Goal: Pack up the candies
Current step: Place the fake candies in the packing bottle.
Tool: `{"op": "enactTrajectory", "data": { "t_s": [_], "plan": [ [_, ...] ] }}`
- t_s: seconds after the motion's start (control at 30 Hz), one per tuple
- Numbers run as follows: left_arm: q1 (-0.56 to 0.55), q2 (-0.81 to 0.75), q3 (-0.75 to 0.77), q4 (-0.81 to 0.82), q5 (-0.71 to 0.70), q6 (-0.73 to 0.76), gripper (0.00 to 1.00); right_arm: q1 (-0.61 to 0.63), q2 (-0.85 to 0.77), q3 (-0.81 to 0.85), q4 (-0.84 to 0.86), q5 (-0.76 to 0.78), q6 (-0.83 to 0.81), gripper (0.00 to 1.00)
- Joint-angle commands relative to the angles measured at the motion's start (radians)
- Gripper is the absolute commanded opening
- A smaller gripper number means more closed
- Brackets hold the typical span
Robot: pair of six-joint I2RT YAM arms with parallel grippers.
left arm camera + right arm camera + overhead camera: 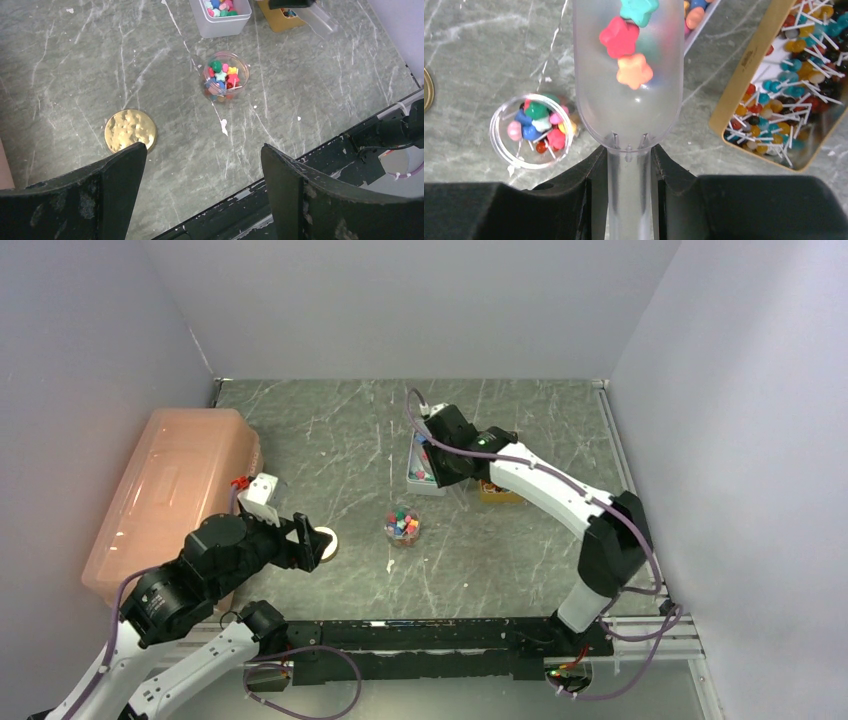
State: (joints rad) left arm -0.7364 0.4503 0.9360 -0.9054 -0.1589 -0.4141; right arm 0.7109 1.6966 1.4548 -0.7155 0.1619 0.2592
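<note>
Star-shaped candies in mixed colours fill a small clear jar in the middle of the table. More candies lie in a grey tray behind it. My right gripper is shut on the handle of a clear scoop, which carries three candies and hangs over the tray's edge. My left gripper stands open and holds nothing, high above the table near a gold lid left of the jar.
A yellow box of coloured lollipops sits right of the tray. A large pink plastic bin stands along the left wall. The black rail runs along the table's near edge.
</note>
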Motion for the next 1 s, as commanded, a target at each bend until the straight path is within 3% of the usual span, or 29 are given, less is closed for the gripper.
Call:
{"op": "enactTrajectory", "data": {
  "t_s": [0.0, 0.5, 0.97],
  "plan": [
    [-0.004, 0.011, 0.008, 0.006, -0.028, -0.021, 0.90, 0.031, -0.128, -0.070, 0.043, 0.058, -0.036, 0.00],
    [-0.004, 0.024, 0.012, 0.000, -0.043, -0.028, 0.89, 0.140, -0.290, -0.108, -0.197, -0.098, -0.052, 0.00],
    [-0.004, 0.019, 0.011, 0.002, -0.038, -0.025, 0.89, 0.216, -0.164, 0.016, -0.446, -0.233, -0.053, 0.00]
  ]
}}
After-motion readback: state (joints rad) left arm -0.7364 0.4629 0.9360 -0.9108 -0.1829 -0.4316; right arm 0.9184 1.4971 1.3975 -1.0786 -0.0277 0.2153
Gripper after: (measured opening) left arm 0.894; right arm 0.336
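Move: Back and to the left of the right hand, which already holds the loaded scoop, stands the packing bottle, about 12 cm back, 10 cm left and some 11 cm below. The candy box lies roughly 6 cm ahead and 4 cm left, the lollipop box about 5 cm ahead and 12 cm right, both about 12 cm below. From the idle left hand the bottle is some 7 cm ahead, 14 cm right and 22 cm below. Drawing back about 15 cm from the candy box, the right hand brings the loaded scoop to the right side of the packing bottle, rising nearly 4 cm at first and then sinking about 2 cm. On the way the wrist turns some 20 degrees counter-clockwise and the fingers tip about 15 degrees steeper, swinging the blade to point left towards the bottle while they keep their grip on the handle. ##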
